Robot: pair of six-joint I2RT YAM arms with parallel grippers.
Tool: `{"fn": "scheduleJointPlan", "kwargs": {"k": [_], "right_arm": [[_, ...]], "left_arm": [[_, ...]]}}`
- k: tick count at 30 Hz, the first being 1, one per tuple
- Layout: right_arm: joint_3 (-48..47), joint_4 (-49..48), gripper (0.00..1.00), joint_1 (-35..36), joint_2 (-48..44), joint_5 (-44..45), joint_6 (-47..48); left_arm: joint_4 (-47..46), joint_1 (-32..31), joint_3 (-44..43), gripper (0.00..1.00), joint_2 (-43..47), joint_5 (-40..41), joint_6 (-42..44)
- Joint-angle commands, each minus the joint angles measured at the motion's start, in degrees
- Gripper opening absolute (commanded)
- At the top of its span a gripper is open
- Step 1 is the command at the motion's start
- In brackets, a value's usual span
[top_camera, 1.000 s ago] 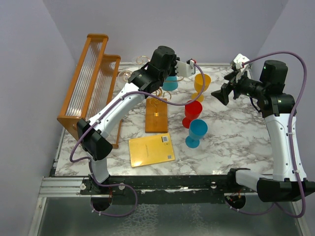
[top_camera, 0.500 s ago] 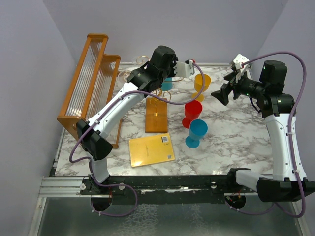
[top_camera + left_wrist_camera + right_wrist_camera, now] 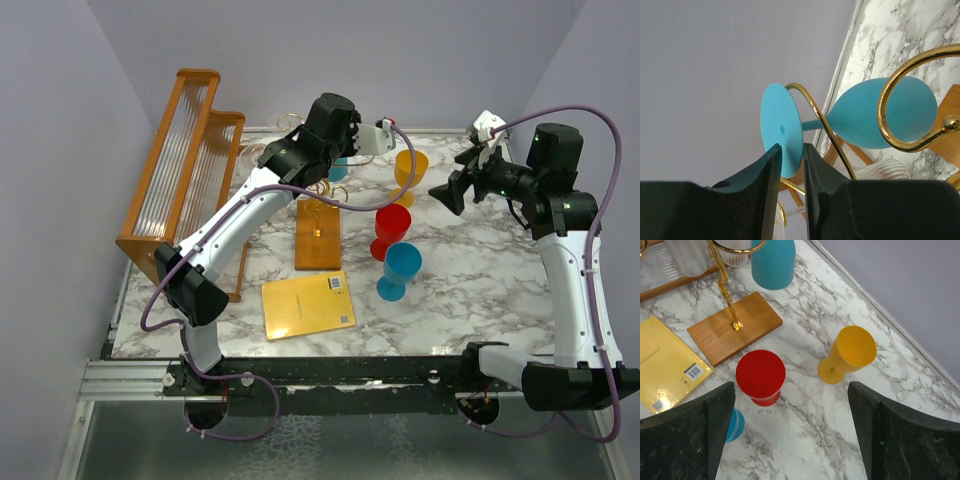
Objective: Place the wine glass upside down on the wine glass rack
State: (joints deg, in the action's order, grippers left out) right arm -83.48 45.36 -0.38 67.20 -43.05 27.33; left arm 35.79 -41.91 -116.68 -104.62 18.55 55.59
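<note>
The teal wine glass [image 3: 880,115] hangs upside down, its stem in a curled gold arm of the wine glass rack [image 3: 826,130]. My left gripper [image 3: 792,147] is up at the glass's foot, the thin foot disc between its jaws, which are parted a little. In the top view the glass [image 3: 338,170] shows just below the left gripper [image 3: 335,150], above the rack's wooden base [image 3: 318,235]. The right wrist view shows the bowl [image 3: 772,262] hanging over the base [image 3: 735,327]. My right gripper [image 3: 791,386] hovers open and empty over the marble [image 3: 447,192].
A yellow glass [image 3: 410,170], a red glass [image 3: 392,225] and a blue glass [image 3: 402,265] stand right of the rack. A yellow book [image 3: 308,305] lies in front of it. The big wooden two-tier frame [image 3: 185,160] fills the left side. A ribbed clear glass [image 3: 885,170] hangs upside down on the rack.
The left gripper's jaws have parted slightly at the glass's foot, and the teal glass has shifted a little left under the wrist. The right arm has stayed put.
</note>
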Motion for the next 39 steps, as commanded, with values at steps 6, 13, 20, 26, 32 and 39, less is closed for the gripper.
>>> {"fn": "scheduleJointPlan", "kwargs": {"k": [6,13,20,26,32,39], "right_arm": [[0.6,-1.8,0.94,-0.2,-1.1,-1.1,0.6],[0.8,-1.8,0.94,-0.2,-1.1,-1.0,0.6],[1.1,-2.1,0.94,-0.2,-1.0,-0.9,0.6],[1.7,-3.1,0.94,-0.2,-0.8,0.2,0.0],[1.4,-3.8,0.94,-0.2,-0.3,1.4,-1.0],[1.5,-5.3,0.94,-0.2,-0.6,5.3,-2.2]], "left_arm": [[-0.4,-0.2,-1.8,0.34,2.7,-2.5,-4.1],[0.0,-0.2,-1.4,0.42,3.8,-4.1,-5.0],[0.7,-0.2,-1.5,0.47,5.6,-6.2,-7.2],[2.7,-0.2,-1.3,0.51,7.1,-9.6,-8.8],[5.1,-0.1,-2.4,0.54,10.9,-13.9,-14.5],[5.0,0.8,-3.1,0.62,13.9,-16.0,-27.3]]}}
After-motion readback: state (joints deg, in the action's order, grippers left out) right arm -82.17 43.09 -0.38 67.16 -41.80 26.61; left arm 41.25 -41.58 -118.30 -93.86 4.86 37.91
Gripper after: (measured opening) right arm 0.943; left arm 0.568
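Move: The blue wine glass hangs upside down on the rack's far-right hook, its foot's near-left edge between the left fingertips; its middle is about 8 cm below that hand, 2 cm right and 1 cm ahead. The rack's centre is some 5 cm back, 4 cm left and 6 cm down; the yellow glass about 18 cm right, 3 cm ahead, 24 cm down. From the right hand the blue glass lies roughly 14 cm ahead, 22 cm left, 6 cm down. Back and up, slowly at first and then quicker, the left hand draws away from the hung blue glass by about 7 cm each way. Its fingers, already parted, go on opening to rather more than half, leaving the foot's edge clear between them, while the wrist rolls its left side down some 20 degrees. ##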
